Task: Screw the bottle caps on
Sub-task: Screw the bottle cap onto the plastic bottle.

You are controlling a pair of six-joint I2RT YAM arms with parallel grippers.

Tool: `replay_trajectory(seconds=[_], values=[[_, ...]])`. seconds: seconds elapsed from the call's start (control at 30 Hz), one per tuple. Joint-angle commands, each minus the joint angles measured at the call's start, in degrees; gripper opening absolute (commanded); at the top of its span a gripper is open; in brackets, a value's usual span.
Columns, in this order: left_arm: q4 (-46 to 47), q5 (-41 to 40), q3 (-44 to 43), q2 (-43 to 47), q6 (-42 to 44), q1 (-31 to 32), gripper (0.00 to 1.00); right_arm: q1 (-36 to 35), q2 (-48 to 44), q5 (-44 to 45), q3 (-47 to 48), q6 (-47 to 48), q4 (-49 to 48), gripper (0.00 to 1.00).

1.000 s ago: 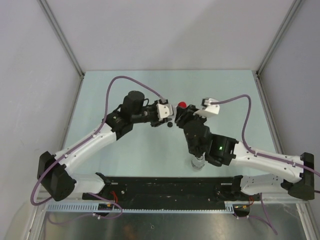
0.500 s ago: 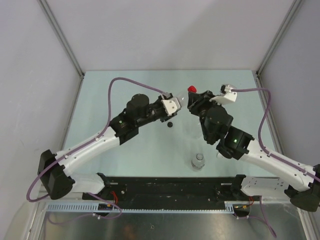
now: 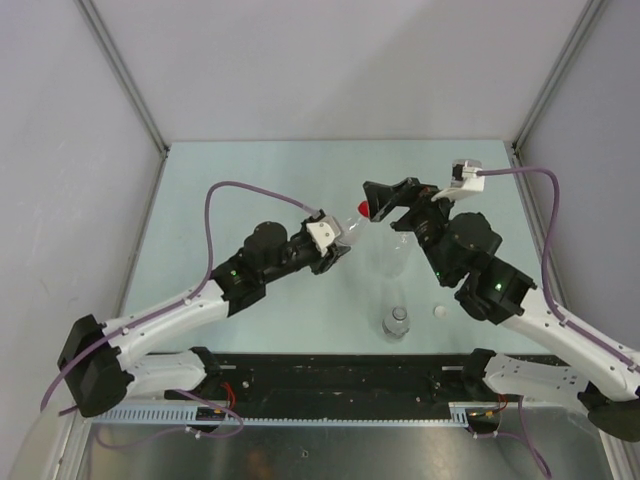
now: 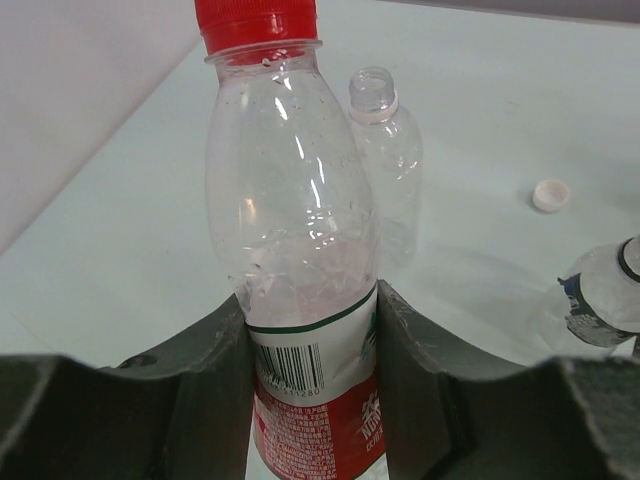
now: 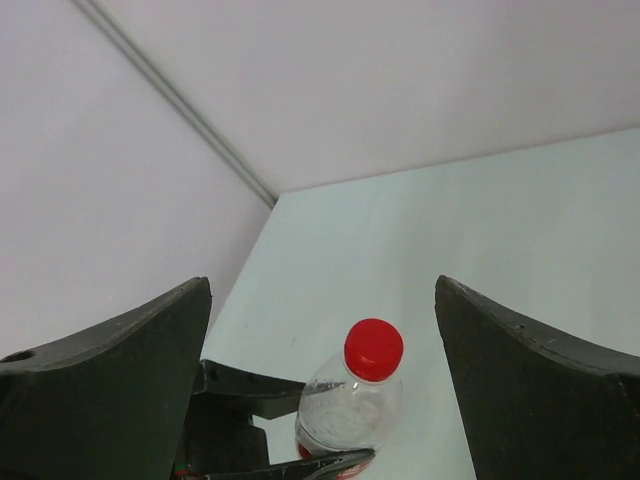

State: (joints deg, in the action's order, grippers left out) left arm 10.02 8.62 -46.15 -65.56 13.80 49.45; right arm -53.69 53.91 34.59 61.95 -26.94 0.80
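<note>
A clear bottle with a red-and-white label stands tilted between my left gripper's jaws, which are shut on its labelled body. A red cap sits on its neck. In the top view that cap lies just left of my right gripper, which is wide open and apart from it. The right wrist view shows the red cap centred between the spread jaws, untouched. A second clear bottle stands uncapped behind. A whitish cap lies loose on the table.
A third bottle stands near the front edge between the arms' bases, with the whitish cap to its right. The uncapped bottle is under my right arm. Grey walls enclose the pale green table.
My right gripper opened and let go of the red cap, which now sits on the labelled bottle. My left gripper carried that bottle slightly nearer.
</note>
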Motion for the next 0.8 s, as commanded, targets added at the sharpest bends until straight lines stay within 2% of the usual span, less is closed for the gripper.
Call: replay_trajectory(seconds=[0.0,0.23,0.43,0.6,0.63,0.7,0.77], values=[[6.41,-0.43,1.35,3.87,-4.14,0.31,0.41,0.41,0.7,-6.96,0.84,0.96,2.13,0.99],[9.41,0.33,3.67,6.01,-7.04,0.3,0.41,0.47,3.64,-10.5,0.84,0.12,5.98,0.98],[11.17,3.33,5.23,7.0,-8.4,0.37,0.42,0.51,5.72,-13.54,0.86,1.18,2.66,0.88],[11.76,3.14,5.6,8.18,-8.88,0.31,0.42,0.57,7.43,-17.22,0.84,0.74,0.5,0.57],[11.86,3.19,5.66,8.44,-8.97,0.35,0.42,0.59,7.61,-17.64,0.86,0.44,0.42,0.46],[12.15,3.12,5.97,9.16,-9.17,0.31,0.48,0.65,7.7,-17.48,0.88,-0.21,0.69,0.14],[12.37,2.64,6.2,9.93,-9.63,0.3,0.6,0.62,7.26,-16.99,0.82,-0.22,0.92,0.04]])
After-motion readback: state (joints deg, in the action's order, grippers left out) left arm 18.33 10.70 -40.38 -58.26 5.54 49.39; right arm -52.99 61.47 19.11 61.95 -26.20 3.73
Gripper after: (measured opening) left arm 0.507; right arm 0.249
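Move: The red bottle cap, already on the plastic bottle in the left hand, lies about 2 cm ahead of the open right hand, 3 cm left and 8 cm below. A clear bottle stands roughly 3 cm to the right and 28 cm below that hand, and a shorter bottle about 14 cm behind it, 3 cm right, 31 cm below. From the left hand, the cap is some 3 cm ahead, 5 cm right and 11 cm above. Right hand goes about 6 cm left and down, pinching the cap as the left raises the bottle. ##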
